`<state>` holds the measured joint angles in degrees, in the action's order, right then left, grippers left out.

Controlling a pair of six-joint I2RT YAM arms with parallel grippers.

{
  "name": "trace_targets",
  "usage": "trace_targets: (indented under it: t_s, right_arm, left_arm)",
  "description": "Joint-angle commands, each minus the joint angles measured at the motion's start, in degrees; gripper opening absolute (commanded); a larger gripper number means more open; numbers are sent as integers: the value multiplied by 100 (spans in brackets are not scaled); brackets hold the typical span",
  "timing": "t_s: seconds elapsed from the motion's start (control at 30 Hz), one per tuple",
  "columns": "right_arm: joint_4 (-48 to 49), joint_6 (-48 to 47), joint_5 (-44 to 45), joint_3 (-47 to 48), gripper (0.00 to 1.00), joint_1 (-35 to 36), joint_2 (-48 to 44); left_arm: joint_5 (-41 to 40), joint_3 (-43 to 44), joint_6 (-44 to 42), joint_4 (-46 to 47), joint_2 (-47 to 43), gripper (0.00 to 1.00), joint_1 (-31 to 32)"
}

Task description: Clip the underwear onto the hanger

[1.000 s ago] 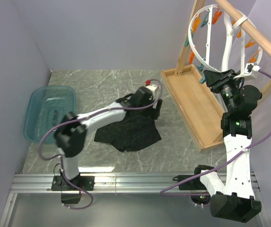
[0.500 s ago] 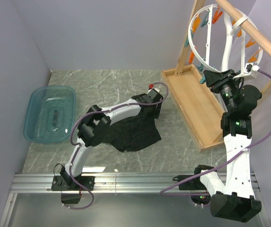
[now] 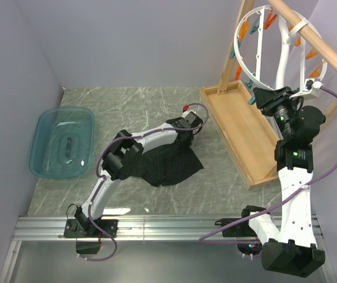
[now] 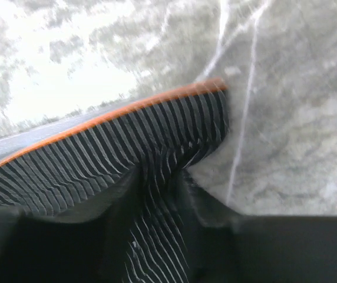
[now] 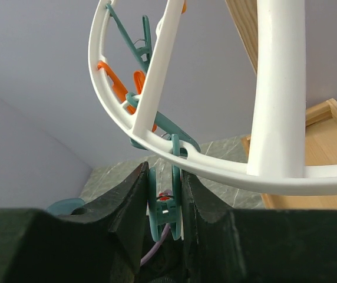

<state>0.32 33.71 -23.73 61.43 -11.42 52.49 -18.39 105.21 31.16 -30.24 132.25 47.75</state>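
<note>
The black striped underwear (image 3: 168, 166) lies on the marble tabletop, with an orange-edged waistband (image 4: 127, 110) in the left wrist view. My left gripper (image 3: 187, 131) is down on its far right edge. The jaws pinch a puckered fold of the fabric (image 4: 157, 200). The white round hanger (image 3: 282, 56) hangs from the wooden rack at the upper right. My right gripper (image 3: 264, 97) is raised at the ring's lower rim (image 5: 215, 169), shut on a teal clothespin (image 5: 164, 207) that dangles from it.
A teal plastic bin (image 3: 45, 127) sits at the left. A shallow wooden tray (image 3: 239, 130) forms the base of the wooden rack (image 3: 310, 35) on the right. More orange clothespins (image 3: 251, 26) and teal ones hang round the ring.
My left arm stretched out further, and its jaws closed down onto the underwear's far edge. The garment bunched and shifted slightly. The right arm and clothespin have not moved.
</note>
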Motion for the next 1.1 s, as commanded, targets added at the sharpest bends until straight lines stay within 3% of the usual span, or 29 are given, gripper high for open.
trace_targets:
  t_s: [0.0,0.07,0.1,0.17,0.27,0.3,0.4,0.43,0.53,0.73,1.07]
  right_arm:
    - [232,-119,-123,1,0,-18,-37]
    - [232,-111,-141,9,0,-27,-28]
    - [232,-102,-150,9,0,-18,-20]
    - [249,-93,-176,9,0,-18,-19]
    - [250,-58,-211,9,0,-18,-19]
    - [258,-41,-220,9,0,-18,-19]
    - [276,-14,-238,-17,0,-18,-28]
    - [285,-5,-246,-26,0,-27,-46]
    - [285,74,-282,-78,0,-18,-63]
    - [232,162,-343,-131,0,-18,-90]
    - [144,346,-387,-175,0,-27,-125]
  left_arm:
    - [432,26,75,-167,494,33,-90]
    - [591,87,14,-158,539,19,-125]
    - [617,175,-117,-106,522,6,-117]
    - [591,237,-285,0,417,0,-108]
    - [241,-218,-890,920,-241,0,32]
    - [118,-716,-1371,1759,-730,0,94]
    - [-313,-1718,-2434,3054,-1584,0,384]
    - [-392,-1897,-2674,3807,-1718,0,515]
    - [-639,-2224,-3387,4760,-2009,0,674]
    - [-991,-2496,-4416,6125,-2194,0,885]
    - [-1560,-1926,-4513,7206,-2352,0,903]
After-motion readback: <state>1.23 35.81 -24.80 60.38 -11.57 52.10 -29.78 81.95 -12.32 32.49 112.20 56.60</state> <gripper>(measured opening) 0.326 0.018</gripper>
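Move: The right-hand corner of the underwear's waistband lies almost at the left fingertips, about 2 cm ahead, 1 cm right and 1 cm below, with a fold of cloth already between the half-open fingers; the underwear's middle is some 8 cm back and 9 cm left. The wooden tray's middle is about 22 cm right and 1 cm ahead. From the right hand, waiting at the hanger, that corner lies roughly 8 cm ahead, 17 cm left and 41 cm below. The left fingers close fully on the fold beside the waistband's corner while nudging about 1.5 cm forward along the table, then draw back some 3 cm and lift fast, about 23 cm up and some 5 cm right towards the tray side and the hanger. As the hand climbs, the wrist swings the downward-pointing fingers up by some 55 degrees to about level and turns a little clockwise, keeping the cloth pinched, while the right hand stays put, still squeezing the teal clip on the hanger's rim. ##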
